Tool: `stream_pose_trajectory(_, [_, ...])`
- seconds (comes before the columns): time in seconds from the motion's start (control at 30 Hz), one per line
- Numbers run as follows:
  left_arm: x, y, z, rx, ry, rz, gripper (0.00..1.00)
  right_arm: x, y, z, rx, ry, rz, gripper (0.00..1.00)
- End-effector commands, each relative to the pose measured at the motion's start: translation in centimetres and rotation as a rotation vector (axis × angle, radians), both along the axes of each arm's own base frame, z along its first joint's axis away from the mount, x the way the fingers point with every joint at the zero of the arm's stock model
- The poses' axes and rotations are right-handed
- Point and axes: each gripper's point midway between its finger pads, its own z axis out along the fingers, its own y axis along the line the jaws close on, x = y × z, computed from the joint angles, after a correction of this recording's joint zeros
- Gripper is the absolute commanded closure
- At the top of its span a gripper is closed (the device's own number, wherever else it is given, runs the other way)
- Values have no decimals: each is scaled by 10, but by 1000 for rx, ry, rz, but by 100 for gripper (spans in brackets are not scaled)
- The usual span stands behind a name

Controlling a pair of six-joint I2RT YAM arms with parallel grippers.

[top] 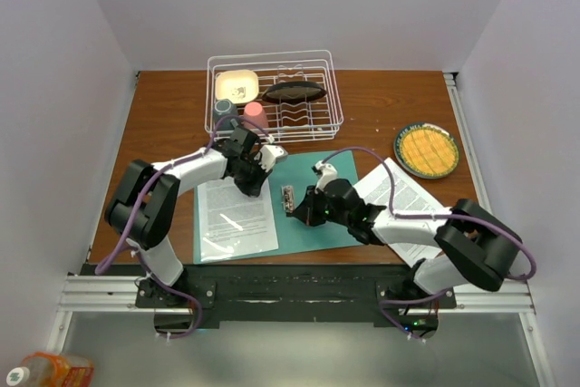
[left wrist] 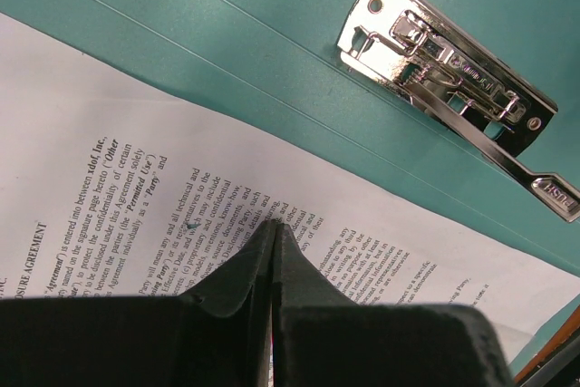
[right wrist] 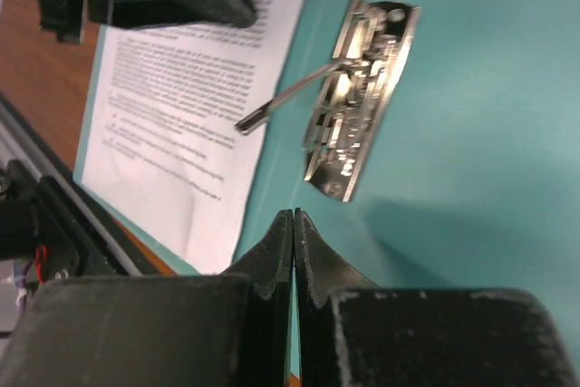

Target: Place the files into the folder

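The teal folder [top: 304, 172] lies open on the table. A printed white sheet of the files [top: 234, 219] rests flat on its left half. More sheets [top: 405, 198] lie to the right, partly under the right arm. The metal clip [top: 287, 198] sits at the spine with its lever [left wrist: 507, 156] sticking out. My left gripper [left wrist: 275, 224] is shut, its tips low over the sheet [left wrist: 118, 169] with nothing seen between them. My right gripper [right wrist: 294, 213] is shut too, empty, just above the bare folder [right wrist: 471, 133] near the clip [right wrist: 358, 97].
A white wire dish rack [top: 272, 59] at the back holds cups, a bowl and a dark dish. A plate [top: 426, 151] with a yellow grid pattern sits at the right. White walls close in both sides. A bottle [top: 45, 371] lies below the table's near-left edge.
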Motion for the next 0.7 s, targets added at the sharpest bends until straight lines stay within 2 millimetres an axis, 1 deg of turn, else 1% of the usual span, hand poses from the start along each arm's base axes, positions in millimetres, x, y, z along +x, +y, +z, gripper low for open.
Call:
stream_pose_trajectory(0.0, [3,0,-4,9,-9,-17,95,-10,30,4,84,-6,98,100])
stream_pose_trajectory(0.07, [5,0,-5,14,-10,-18,95,-10,38,-1,109,14,98,100])
stream_pose_trajectory(0.1, [4,1,-6,15,-8,-16,95,-8,42,4,140,3,101,100])
stream_pose_trajectory(0.13, [4,1,-6,17,-11,-14,95,-7,44,3,144,6,101,100])
stream_pose_trajectory(0.2, [5,1,-5,16,-16,-18,95,-2,51,10,167,-6,97,100])
stream_pose_trajectory(0.27, [4,1,-5,18,-16,-17,95,2,55,13,179,-12,89,100])
stream_pose_trajectory(0.3, [4,1,-4,15,-18,-18,95,7,59,20,199,-29,85,100])
stream_pose_trajectory(0.37, [4,1,-3,13,-21,-21,95,13,60,20,212,-24,77,100])
stream_pose_trajectory(0.4, [4,1,-4,12,-20,-20,95,17,63,26,237,-37,74,100])
stream_pose_trajectory(0.47, [5,0,-1,6,-26,-21,96,22,63,24,262,-18,68,100])
stream_pose_trajectory(0.5, [4,0,-2,7,-24,-26,95,26,65,28,288,-26,68,100])
stream_pose_trajectory(0.57, [3,0,0,2,-25,-32,96,33,63,29,307,-24,50,100])
stream_pose_trajectory(0.67, [3,-1,4,-7,-33,-37,96,43,63,25,295,-35,32,100])
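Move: The clip's lever end is roughly 4 cm left of the right fingertips, about level fore-and-aft and 3 cm lower. The metal clip's middle lies about 5 cm ahead and 2 cm left, 4 cm lower; the file sheet's middle is some 16 cm left and 2 cm ahead, about 5 cm lower. From the left fingertips, that lever end is about 8 cm back, 8 cm right and 2 cm higher. Leftward about 5 cm overall, the right hand first dips some 3 cm and draws slightly back beside the clip, then swings up and forward roughly 4 cm, closed fingertips hooking the lever's free end from below. Its wrist rolls a little over 10 degrees, left side rising. The left hand stays put, shut fingertips still resting on the file sheet. ##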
